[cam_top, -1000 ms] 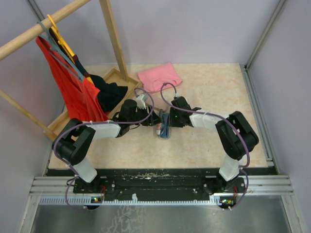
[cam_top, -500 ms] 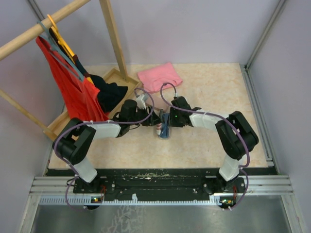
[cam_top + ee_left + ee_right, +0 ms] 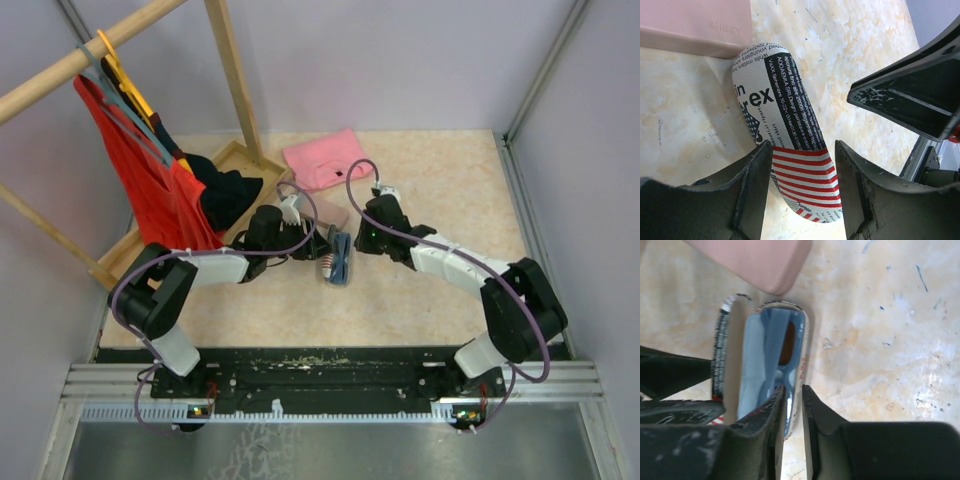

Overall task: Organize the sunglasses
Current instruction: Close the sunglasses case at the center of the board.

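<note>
A flag-patterned case (image 3: 727, 347) lies open in the middle of the table. Inside it rest sunglasses (image 3: 786, 340) with a grey-blue frame and a brownish lens, on light blue lining. The raised lid (image 3: 790, 105) sits between the fingers of my left gripper (image 3: 804, 150), which is part open. My right gripper (image 3: 793, 390) hovers over the case's near right rim. Its jaws are a narrow slit apart and grip nothing that I can see. From above, the case (image 3: 338, 262) sits between the left gripper (image 3: 318, 250) and the right gripper (image 3: 358, 238).
A pink oblong case (image 3: 755, 257) lies shut just beyond the open case. A pink cloth (image 3: 328, 158) is at the back. A wooden rack with a red garment (image 3: 140, 180) and a wooden tray (image 3: 232, 152) stand at the left.
My right arm has swung out to the right, and its gripper has risen, its jaws narrower. The left gripper and the case have not moved.
</note>
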Controlling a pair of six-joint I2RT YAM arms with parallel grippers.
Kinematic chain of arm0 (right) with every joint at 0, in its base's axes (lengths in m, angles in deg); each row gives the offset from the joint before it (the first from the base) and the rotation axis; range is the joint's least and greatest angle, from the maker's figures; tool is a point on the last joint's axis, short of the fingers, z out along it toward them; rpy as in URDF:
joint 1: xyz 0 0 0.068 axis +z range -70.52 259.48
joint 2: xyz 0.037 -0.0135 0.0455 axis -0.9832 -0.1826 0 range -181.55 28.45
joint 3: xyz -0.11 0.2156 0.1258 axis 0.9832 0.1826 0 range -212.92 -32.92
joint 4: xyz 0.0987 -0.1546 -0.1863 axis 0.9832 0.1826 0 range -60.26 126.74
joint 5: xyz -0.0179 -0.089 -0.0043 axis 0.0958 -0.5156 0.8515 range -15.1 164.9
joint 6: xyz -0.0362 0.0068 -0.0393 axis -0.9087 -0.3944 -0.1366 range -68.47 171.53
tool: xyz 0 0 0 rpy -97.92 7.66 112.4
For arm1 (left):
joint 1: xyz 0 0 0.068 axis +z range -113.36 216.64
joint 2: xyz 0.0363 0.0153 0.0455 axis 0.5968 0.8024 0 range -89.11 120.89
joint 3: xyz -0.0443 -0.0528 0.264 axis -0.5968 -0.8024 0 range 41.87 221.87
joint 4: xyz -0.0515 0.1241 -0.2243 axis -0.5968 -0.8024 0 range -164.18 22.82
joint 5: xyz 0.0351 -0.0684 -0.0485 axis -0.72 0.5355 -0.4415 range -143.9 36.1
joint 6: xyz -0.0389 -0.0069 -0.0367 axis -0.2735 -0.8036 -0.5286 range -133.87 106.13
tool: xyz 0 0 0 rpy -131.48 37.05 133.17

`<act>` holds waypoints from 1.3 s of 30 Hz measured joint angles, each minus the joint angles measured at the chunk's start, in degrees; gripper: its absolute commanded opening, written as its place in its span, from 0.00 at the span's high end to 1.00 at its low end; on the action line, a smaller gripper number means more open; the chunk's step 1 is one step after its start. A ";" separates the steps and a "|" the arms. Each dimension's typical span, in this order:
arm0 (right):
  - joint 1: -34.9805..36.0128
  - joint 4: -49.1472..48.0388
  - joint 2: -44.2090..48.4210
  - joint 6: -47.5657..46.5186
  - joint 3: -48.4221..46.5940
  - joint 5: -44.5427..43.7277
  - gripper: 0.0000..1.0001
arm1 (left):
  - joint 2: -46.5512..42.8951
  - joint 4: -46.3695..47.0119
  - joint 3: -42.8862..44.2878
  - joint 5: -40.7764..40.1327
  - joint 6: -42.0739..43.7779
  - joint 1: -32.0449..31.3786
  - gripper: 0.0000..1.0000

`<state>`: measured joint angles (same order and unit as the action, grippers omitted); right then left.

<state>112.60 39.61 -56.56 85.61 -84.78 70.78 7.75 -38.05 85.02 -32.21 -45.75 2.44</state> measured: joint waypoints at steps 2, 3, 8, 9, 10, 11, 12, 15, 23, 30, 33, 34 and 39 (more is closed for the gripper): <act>-0.07 0.59 -0.70 0.26 0.46 -1.31 0.90 | 0.00 0.00 0.00 0.00 0.02 -0.07 0.42; -0.15 1.01 -1.49 0.46 0.48 -1.88 0.92 | 0.00 0.00 0.00 0.00 0.02 -0.07 0.42; -0.35 1.36 -6.40 0.63 0.44 -2.16 0.97 | 0.00 -0.33 0.04 -0.02 0.09 -0.07 0.44; -0.35 1.38 -7.54 0.66 0.42 -2.01 0.97 | 0.00 -0.59 0.11 -0.02 0.17 -0.07 0.45; -0.37 1.49 -8.55 0.66 0.42 -1.84 0.97 | 0.00 -0.85 0.13 -0.04 0.24 -0.07 0.46; -0.37 1.46 -9.57 0.66 0.39 -1.68 0.98 | 0.00 -1.07 0.17 -0.07 0.26 -0.07 0.46; -0.37 1.36 -10.82 0.68 0.37 -1.40 0.98 | 0.00 -1.25 0.24 -0.07 0.31 -0.09 0.46; -0.55 -0.09 -12.09 1.07 -0.83 -0.17 0.98 | 0.00 -1.31 0.35 -0.07 0.44 -0.17 0.48; -1.05 -3.10 -14.12 1.95 -1.51 2.95 1.00 | -0.02 -2.25 0.98 -0.50 0.66 -0.22 0.52; -1.57 -3.67 -14.27 2.05 -1.42 4.79 1.00 | -0.26 -2.67 1.29 -1.33 0.85 -0.48 0.60; -1.79 -3.89 -14.34 2.10 -1.38 5.31 1.00 | -0.44 -3.37 1.88 -2.01 1.11 -1.01 0.62; -1.84 -4.13 -14.43 2.12 -1.38 5.46 1.00 | -0.46 -3.58 2.12 -2.23 1.27 -1.16 0.62; -1.90 -4.79 -14.64 2.12 -1.38 5.84 1.00 | -0.55 -4.37 3.02 -3.19 1.84 -2.25 0.62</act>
<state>110.70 34.82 -71.21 87.73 -86.15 76.61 7.20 -42.42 88.04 -35.40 -43.92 0.19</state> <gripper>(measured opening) 0.005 0.380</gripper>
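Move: The left fingers are at the outer face of the sunglasses case's raised lid, whose middle lies about 2 cm to their right and 2 cm below. The case's base, with the blue sunglasses inside, is some 5 cm to their right and 6 cm down. From the right hand, raised over the base's right rim, the base's middle is roughly 4 cm left and 8 cm below, the lid 7 cm left and 3 cm below. The pink case stands some 13 cm farther out than the base and 3 cm to its left. The right hand drops about 7.5 cm beside the open case, easing slightly right on the way down, tipping its fingers some 10 degrees steeper and shutting them, then comes in about 2.5 cm left and slows until the closed tips are at the right side of the base, where they seem to bear. The left hand meanwhile stays almost in place at the lid's outer face, drawing its fingers partway together, then pushes the lid about 1 cm to the right and slightly up at the end. ##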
